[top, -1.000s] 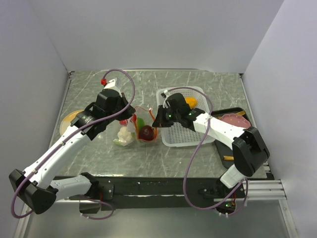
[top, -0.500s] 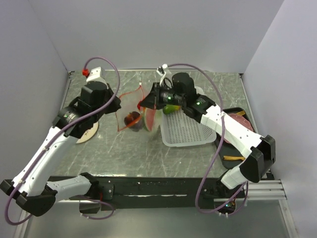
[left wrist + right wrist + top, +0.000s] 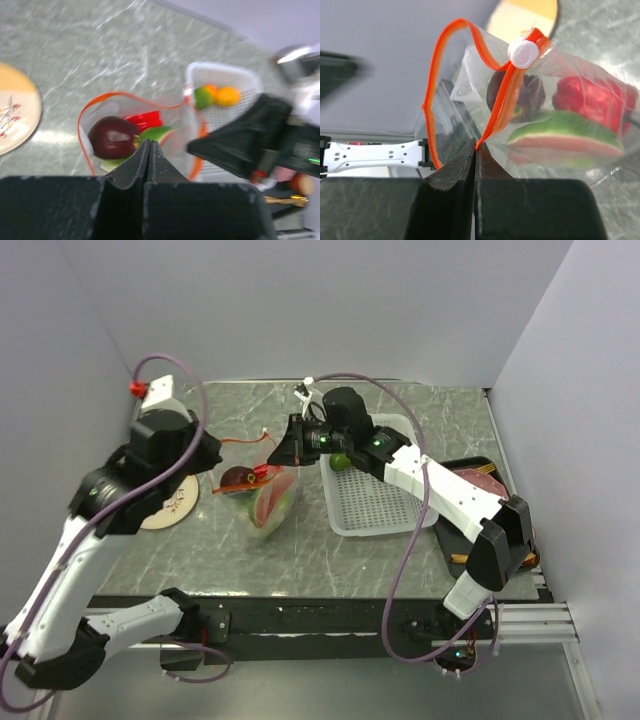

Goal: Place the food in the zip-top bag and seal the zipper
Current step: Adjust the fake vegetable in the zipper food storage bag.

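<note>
The zip-top bag hangs from my right gripper, left of the basket. My right gripper is shut on the end of the orange-red zipper, just below its white slider. My left gripper is shut on nothing, clear of the opposite lip. Inside the bag lie the dark purple ball, the red pepper and the watermelon slice. The mango and the orange sit in the basket.
The white perforated basket stands right of the bag, under my right arm. A black tray with a pink slab is at the far right, with yellow sticks near it. A round plate lies at the left.
My right gripper has carried the bag up off the table and leftward, away from the basket's front. The left arm has risen and swung left, and the mouth is now wider.
</note>
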Robot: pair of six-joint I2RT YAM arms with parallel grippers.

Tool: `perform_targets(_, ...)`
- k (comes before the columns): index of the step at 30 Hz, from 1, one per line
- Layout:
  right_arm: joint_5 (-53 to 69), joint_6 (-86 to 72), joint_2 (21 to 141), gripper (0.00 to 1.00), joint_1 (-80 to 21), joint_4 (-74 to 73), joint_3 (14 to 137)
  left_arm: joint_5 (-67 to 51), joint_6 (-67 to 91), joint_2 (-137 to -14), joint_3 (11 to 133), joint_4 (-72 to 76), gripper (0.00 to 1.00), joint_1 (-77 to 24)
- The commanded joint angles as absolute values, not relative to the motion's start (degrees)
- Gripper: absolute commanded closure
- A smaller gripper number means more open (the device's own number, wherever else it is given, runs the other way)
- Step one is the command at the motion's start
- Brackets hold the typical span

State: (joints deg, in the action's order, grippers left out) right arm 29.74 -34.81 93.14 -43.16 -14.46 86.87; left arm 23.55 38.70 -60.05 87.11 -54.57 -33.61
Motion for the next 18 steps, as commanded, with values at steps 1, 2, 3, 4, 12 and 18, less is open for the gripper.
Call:
perform_targets(1, 28.7, -34.2, 91.1, 0.95, -43.1, -11.4, 83.8, 18.0, 40.3, -58.7, 91.5, -50.4, 0.99, -33.5)
perform_targets(2, 28.3, -33.7, 91.5, 0.95, -43.0, -12.2, 83.2, 15.5, 40.5, -58.4, 90.4, -48.8, 0.99, -33.5)
perform_targets(3, 28.0, -33.4, 92.0, 0.95, -42.8, -12.8, 82.7, 14.2, 40.7, -57.8, 88.2, -46.4, 0.99, -33.5)
perform_targets(4, 27.7, -33.1, 92.0, 0.95, -42.8, -12.7, 81.0, 13.7, 40.6, -57.1, 84.8, -43.9, 0.97, -33.5)
perform_targets(12, 25.9, -33.0, 89.7, 0.94, -42.6, -12.1, 75.8, 22.5, 37.6, -60.9, 76.0, -45.2, 0.24, -30.9)
perform_targets(18, 24.5, -32.3, 89.4, 0.94, -42.7, -12.8, 76.2, 18.4, 38.3, -59.5, 68.1, -38.6, 0.24, -29.0)
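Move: The left side of the bag's orange rim, hanging free, is about 5 cm to the left of the shut left fingers, 4 cm back and 7 cm below. In the bag, the dark eggplant is some 7 cm back, 1 cm left and 12 cm below; the right fingertips are roughly 9 cm to the right, 3 cm back and 5 cm lower. The right hand holds the rim's other side, the table straight below it by about 25 cm, the white basket's middle 29 cm right, 4 cm back and 22 cm below. Up about 5 cm first, empty, the left hand then drops some 14 cm and reaches about 4 cm forward, spreading its fingers wide and tipping them down, so that they come around the left side of the bag's rim. The right hand keeps its pinch on the other side and lowers the bag, drawing it slightly right and tilting a little. ##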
